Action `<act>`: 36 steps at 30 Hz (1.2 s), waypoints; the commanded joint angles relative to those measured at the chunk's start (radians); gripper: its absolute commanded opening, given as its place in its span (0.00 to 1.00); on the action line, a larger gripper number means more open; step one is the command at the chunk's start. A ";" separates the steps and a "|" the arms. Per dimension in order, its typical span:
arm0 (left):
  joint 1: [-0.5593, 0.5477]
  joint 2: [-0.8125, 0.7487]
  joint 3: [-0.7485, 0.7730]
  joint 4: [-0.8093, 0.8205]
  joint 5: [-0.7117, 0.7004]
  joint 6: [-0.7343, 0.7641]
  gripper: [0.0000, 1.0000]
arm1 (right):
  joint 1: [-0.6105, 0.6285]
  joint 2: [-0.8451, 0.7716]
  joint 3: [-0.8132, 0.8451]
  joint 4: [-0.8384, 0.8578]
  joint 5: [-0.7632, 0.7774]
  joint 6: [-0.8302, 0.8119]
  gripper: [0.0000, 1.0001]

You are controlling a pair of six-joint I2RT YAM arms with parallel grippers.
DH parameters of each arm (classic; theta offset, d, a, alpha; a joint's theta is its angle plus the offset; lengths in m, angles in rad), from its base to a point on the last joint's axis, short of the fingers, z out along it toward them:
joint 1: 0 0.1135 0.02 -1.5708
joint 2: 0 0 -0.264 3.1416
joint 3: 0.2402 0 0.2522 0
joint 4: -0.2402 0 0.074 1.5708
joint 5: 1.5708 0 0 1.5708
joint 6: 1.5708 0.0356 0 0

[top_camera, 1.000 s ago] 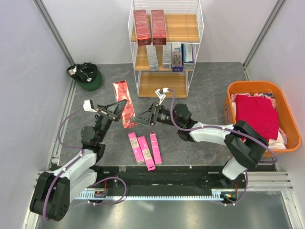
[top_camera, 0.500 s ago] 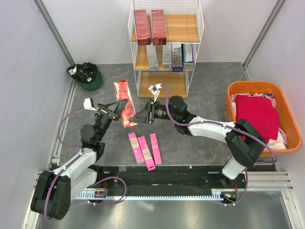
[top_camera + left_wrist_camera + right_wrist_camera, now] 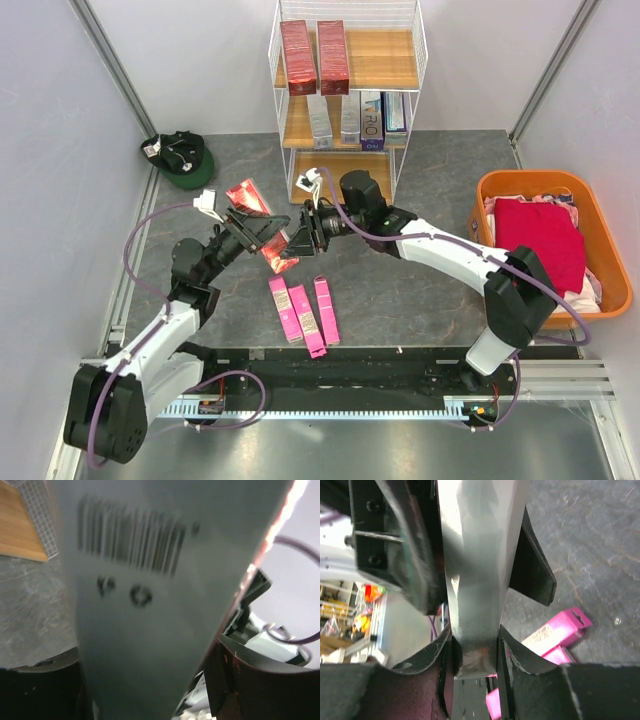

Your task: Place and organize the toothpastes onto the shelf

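Observation:
A dark red toothpaste box (image 3: pixel 248 196) is held tilted above the floor between both arms. My left gripper (image 3: pixel 258 230) is shut on its middle; its grey barcode side (image 3: pixel 150 605) fills the left wrist view. My right gripper (image 3: pixel 296 243) is shut on its lower end, whose silver side (image 3: pixel 477 580) sits pinched between my fingers (image 3: pixel 520 665). Three pink boxes (image 3: pixel 305 310) lie on the floor in front. The white wire shelf (image 3: pixel 385 55) holds two dark red boxes (image 3: pixel 298 57) on the top board and several silver and blue boxes (image 3: pixel 350 118) on the middle board.
An orange tub (image 3: pixel 600 240) with red and pink cloth stands at the right. A dark green cap (image 3: pixel 180 158) lies at the far left by the wall. The shelf's lowest board (image 3: pixel 345 178) is just behind both grippers. Pink boxes (image 3: pixel 555 635) lie under my right gripper.
The dark red box has been lifted off the floor and tilted by the left gripper. The right arm has swung left and closed on the box's lower end.

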 commanded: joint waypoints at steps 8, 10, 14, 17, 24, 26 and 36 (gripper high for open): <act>0.001 -0.223 0.039 -0.227 0.111 0.293 0.58 | -0.102 -0.006 0.122 -0.380 -0.127 -0.271 0.25; 0.001 -0.225 0.029 -0.205 0.118 0.287 0.49 | -0.102 0.003 0.128 -0.388 -0.142 -0.272 0.25; 0.001 -0.206 0.004 -0.135 0.120 0.242 0.25 | -0.102 -0.011 0.129 -0.385 -0.115 -0.266 0.30; 0.001 -0.179 -0.014 -0.072 0.115 0.199 0.19 | -0.102 -0.041 0.125 -0.379 -0.038 -0.254 0.37; 0.001 -0.159 -0.070 0.052 -0.013 0.072 0.02 | -0.100 -0.210 -0.096 0.005 0.135 -0.005 0.71; 0.001 -0.154 -0.085 0.095 -0.037 0.038 0.02 | -0.102 -0.257 -0.151 0.055 0.166 0.031 0.78; 0.001 -0.139 -0.181 0.316 -0.222 -0.143 0.02 | -0.100 -0.388 -0.351 0.300 0.273 0.223 0.98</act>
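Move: Between the left hand's open fingers lies the red toothpaste box, its middle about 1 cm ahead of and 1 cm left of that hand, at its height. The right hand grips its nearer end; from there the middle is some 4 cm ahead and 7 cm left, level. Counted from the right hand, down on the table about 21 cm below, the left pink box lies some 10 cm back and 3 cm left, the right pink box 10 cm back and 7 cm right. Passing the red box over: the right hand still pinches its near end and shifts about 4 cm to the right, while the left hand draws back some 3 cm, sinks slightly and closes its fingers on the box. Then the right fingers open wide and that hand backs off another 3–4 cm right and upward, turning clockwise, as the left eases leftward with its grip. ##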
